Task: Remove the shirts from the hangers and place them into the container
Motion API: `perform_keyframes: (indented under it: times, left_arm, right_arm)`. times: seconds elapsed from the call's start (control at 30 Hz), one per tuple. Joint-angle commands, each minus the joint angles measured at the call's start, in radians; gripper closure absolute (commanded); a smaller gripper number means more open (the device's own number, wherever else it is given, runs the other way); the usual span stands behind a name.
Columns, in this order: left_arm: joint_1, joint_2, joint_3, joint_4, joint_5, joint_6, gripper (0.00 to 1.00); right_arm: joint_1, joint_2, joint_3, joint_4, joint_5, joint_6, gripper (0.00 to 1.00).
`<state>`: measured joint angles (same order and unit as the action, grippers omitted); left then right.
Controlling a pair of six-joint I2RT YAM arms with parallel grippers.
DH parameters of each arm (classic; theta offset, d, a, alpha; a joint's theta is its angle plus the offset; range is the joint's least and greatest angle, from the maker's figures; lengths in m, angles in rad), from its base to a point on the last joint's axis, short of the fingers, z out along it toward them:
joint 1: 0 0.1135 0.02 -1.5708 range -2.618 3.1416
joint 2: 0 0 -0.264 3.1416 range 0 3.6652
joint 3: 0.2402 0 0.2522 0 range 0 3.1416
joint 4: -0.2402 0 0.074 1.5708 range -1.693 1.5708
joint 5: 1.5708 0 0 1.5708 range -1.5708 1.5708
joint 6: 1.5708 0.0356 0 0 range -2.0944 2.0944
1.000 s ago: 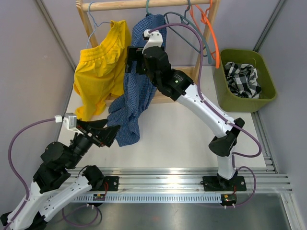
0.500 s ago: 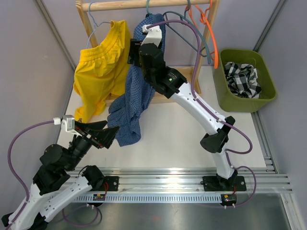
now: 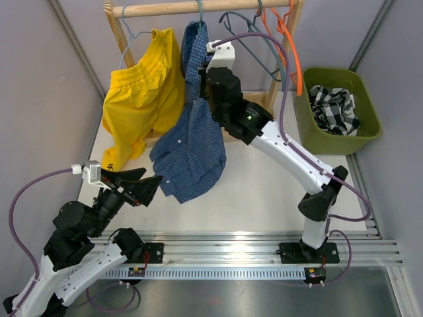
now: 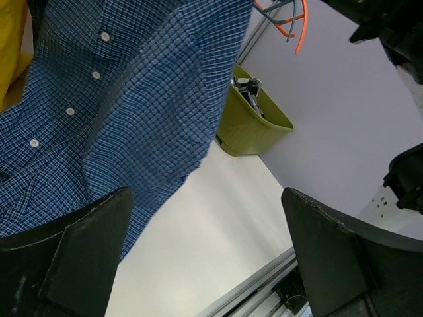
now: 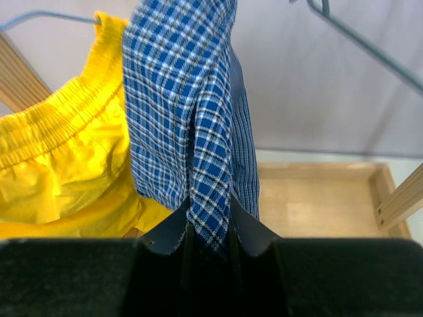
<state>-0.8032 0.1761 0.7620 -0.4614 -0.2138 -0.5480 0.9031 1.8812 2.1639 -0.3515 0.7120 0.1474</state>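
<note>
The blue fine-check shirt (image 3: 192, 139) hangs from a teal hanger (image 3: 200, 10) on the rail, its lower part spread over the table. My right gripper (image 3: 200, 89) is shut on a fold of it high up; in the right wrist view the fabric (image 5: 178, 99) is pinched between the jaws (image 5: 210, 228). My left gripper (image 3: 142, 185) is open left of the shirt's lower part, nothing between its fingers (image 4: 205, 257). An orange hanger (image 3: 296, 63) and a grey hanger (image 3: 254, 47) hang bare. The olive-green container (image 3: 370, 132) holds a black-and-white plaid shirt (image 3: 336, 109).
A yellow garment (image 3: 142, 92) hangs on a pale hanger left of the blue shirt, touching it. The wooden rail (image 3: 165, 8) and its base tray (image 5: 317, 198) stand at the back. Grey walls close in on both sides.
My right gripper has closed on the blue shirt's upper fold and shifted slightly right. The shirt's lower part has swung right and spread wider. The left arm has barely moved.
</note>
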Motion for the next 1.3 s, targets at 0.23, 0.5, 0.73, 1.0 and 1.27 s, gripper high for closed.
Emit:
perform_keyframes:
  times: [0.23,0.5,0.73,1.0,1.27]
  left_arm:
    - [0.002,0.01,0.0,0.046,-0.001,0.002,0.01]
    - [0.002,0.014,0.013,0.038,-0.007,0.003,0.01]
    - [0.002,0.011,0.026,0.013,-0.03,0.019,0.01]
    - [0.002,0.055,0.02,0.05,-0.044,0.042,0.01]
    - [0.002,0.183,0.036,0.156,0.007,0.065,0.01]
  right_arm:
    - [-0.07,-0.107,0.094,0.115,-0.097,-0.223,1.0]
    - [-0.153,0.041,0.295,0.085,-0.158,-0.241,1.0]
    - [-0.151,-0.241,-0.112,0.255,-0.313,-0.181,1.0]
    - [-0.15,-0.663,-0.521,0.154,-0.541,-0.045,1.0]
    - [-0.15,-0.899,-0.748,-0.075,-0.772,0.093,1.0]
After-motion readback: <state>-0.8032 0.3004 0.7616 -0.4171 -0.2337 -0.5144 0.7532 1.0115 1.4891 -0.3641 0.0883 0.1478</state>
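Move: From the right hand, which already grips the blue checked shirt near its collar, the bare tabletop it heads for lies some 20 cm back, 14 cm right and 42 cm below. The teal hanger's hook on the rail is roughly 8 cm ahead, 1 cm left and 12 cm up. The yellow shorts hang 4 cm ahead, 17 cm left, 10 cm lower; the grey hanger, 5 cm ahead, 11 cm right, 5 cm up. From the left hand that tabletop is about 8 cm ahead, 27 cm right, 32 cm below. The blue shirt, still pinched in the right fingers, is first hoisted about 8 cm while shifting right, dips again as the hand edges forward, then is swept fast back and right, away from the rail, ending some 20 cm off; the wrist turns nearly 30 degrees counter-clockwise. Late on, the open left hand starts forward and right, about 3 cm. ##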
